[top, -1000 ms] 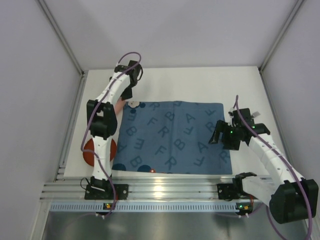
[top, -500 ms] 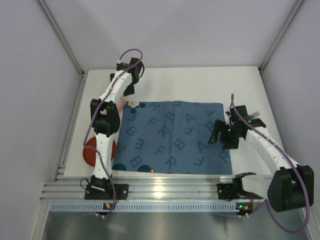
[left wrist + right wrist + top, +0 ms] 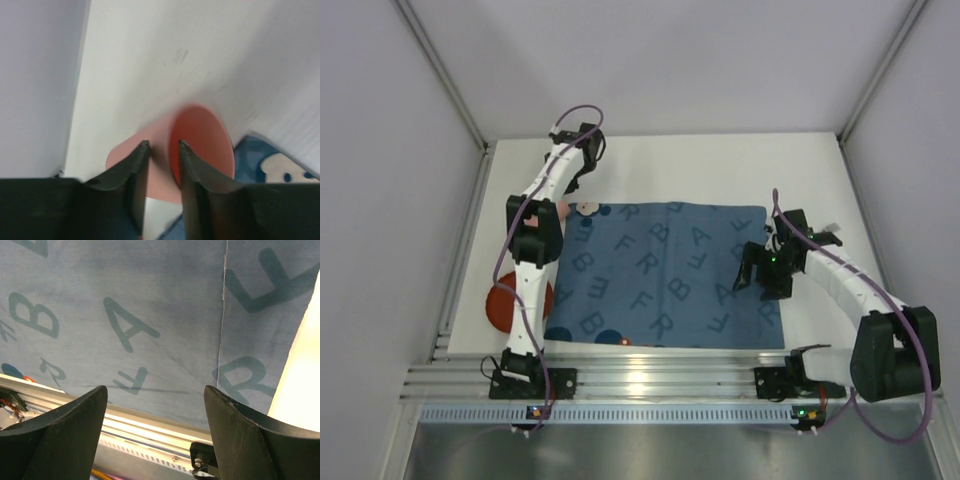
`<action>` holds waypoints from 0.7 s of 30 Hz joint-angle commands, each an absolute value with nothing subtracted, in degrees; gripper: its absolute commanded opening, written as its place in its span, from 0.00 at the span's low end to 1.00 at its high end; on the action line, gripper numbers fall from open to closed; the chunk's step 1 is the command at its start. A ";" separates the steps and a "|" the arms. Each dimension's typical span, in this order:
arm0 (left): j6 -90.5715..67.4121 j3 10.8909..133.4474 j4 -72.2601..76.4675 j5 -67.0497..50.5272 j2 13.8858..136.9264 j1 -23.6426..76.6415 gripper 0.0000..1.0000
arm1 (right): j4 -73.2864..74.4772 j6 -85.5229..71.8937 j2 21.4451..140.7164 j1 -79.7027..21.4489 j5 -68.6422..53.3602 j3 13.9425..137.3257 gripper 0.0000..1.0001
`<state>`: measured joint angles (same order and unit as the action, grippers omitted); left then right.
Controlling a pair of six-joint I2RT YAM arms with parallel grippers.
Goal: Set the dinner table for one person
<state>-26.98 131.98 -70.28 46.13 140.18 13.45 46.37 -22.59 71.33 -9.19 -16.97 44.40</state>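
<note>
A pink cup (image 3: 125, 156) with an orange-red inside (image 3: 205, 142) rests on the white dinner table (image 3: 720, 170) by the far left corner of the blue letter-printed mat (image 3: 660, 270). My left gripper (image 3: 162, 145) reaches down onto it: one finger is outside the pink wall, the other inside the mouth, a narrow gap between them. Whether they press the wall is blurred. From above, the cup (image 3: 560, 212) peeks out beside the left gripper (image 3: 570, 193). My right gripper (image 3: 752, 270) hovers wide open over the mat's right part (image 3: 150, 300), holding nothing.
A red plate (image 3: 498, 305) lies on the table at the near left, partly behind the left arm. The aluminium rail (image 3: 650, 385) runs along the near edge. Grey walls close in the left, right and back sides. A white printed figure (image 3: 282, 170) marks the mat's corner.
The left gripper's fingers have drawn much closer together around the cup's rim. The right arm has swung left and a little farther over the mat, jaws unchanged.
</note>
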 commanded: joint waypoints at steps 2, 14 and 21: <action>-28.12 129.64 -72.69 50.71 137.03 13.27 0.23 | 45.00 -20.57 72.94 -8.79 -18.46 47.72 0.78; -31.03 124.80 -73.40 51.16 127.64 13.71 0.00 | 44.56 -20.21 72.60 -8.88 -20.13 48.07 0.78; -29.28 119.12 -63.41 39.93 113.05 16.61 0.00 | 46.31 -22.32 69.18 -8.88 -20.13 51.32 0.77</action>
<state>-29.08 121.54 -70.87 46.09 123.39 14.39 46.41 -21.26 72.44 -9.19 -19.38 46.37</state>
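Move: Just below the left fingers lies the cup on its side, its middle roughly 4 cm back, 4 cm left and 3 cm down from the hand; its open mouth is the end beside the hand. The placemat spreads to the right of it, its middle about 25 cm back and 25 cm right of the hand, and the red plate is some 31 cm back and 8 cm left. From the right hand the cup lies about 25 cm ahead and 50 cm left. Closing its half-open fingers on the cup's wall at the rim, the left hand pinches it while drawing back about 4 cm and first easing left. Then it lifts with growing speed, some 8 cm up, swinging back to the right by about 2.5 cm; the wrist tips down by under 10 degrees and then tips back up past where it began. ##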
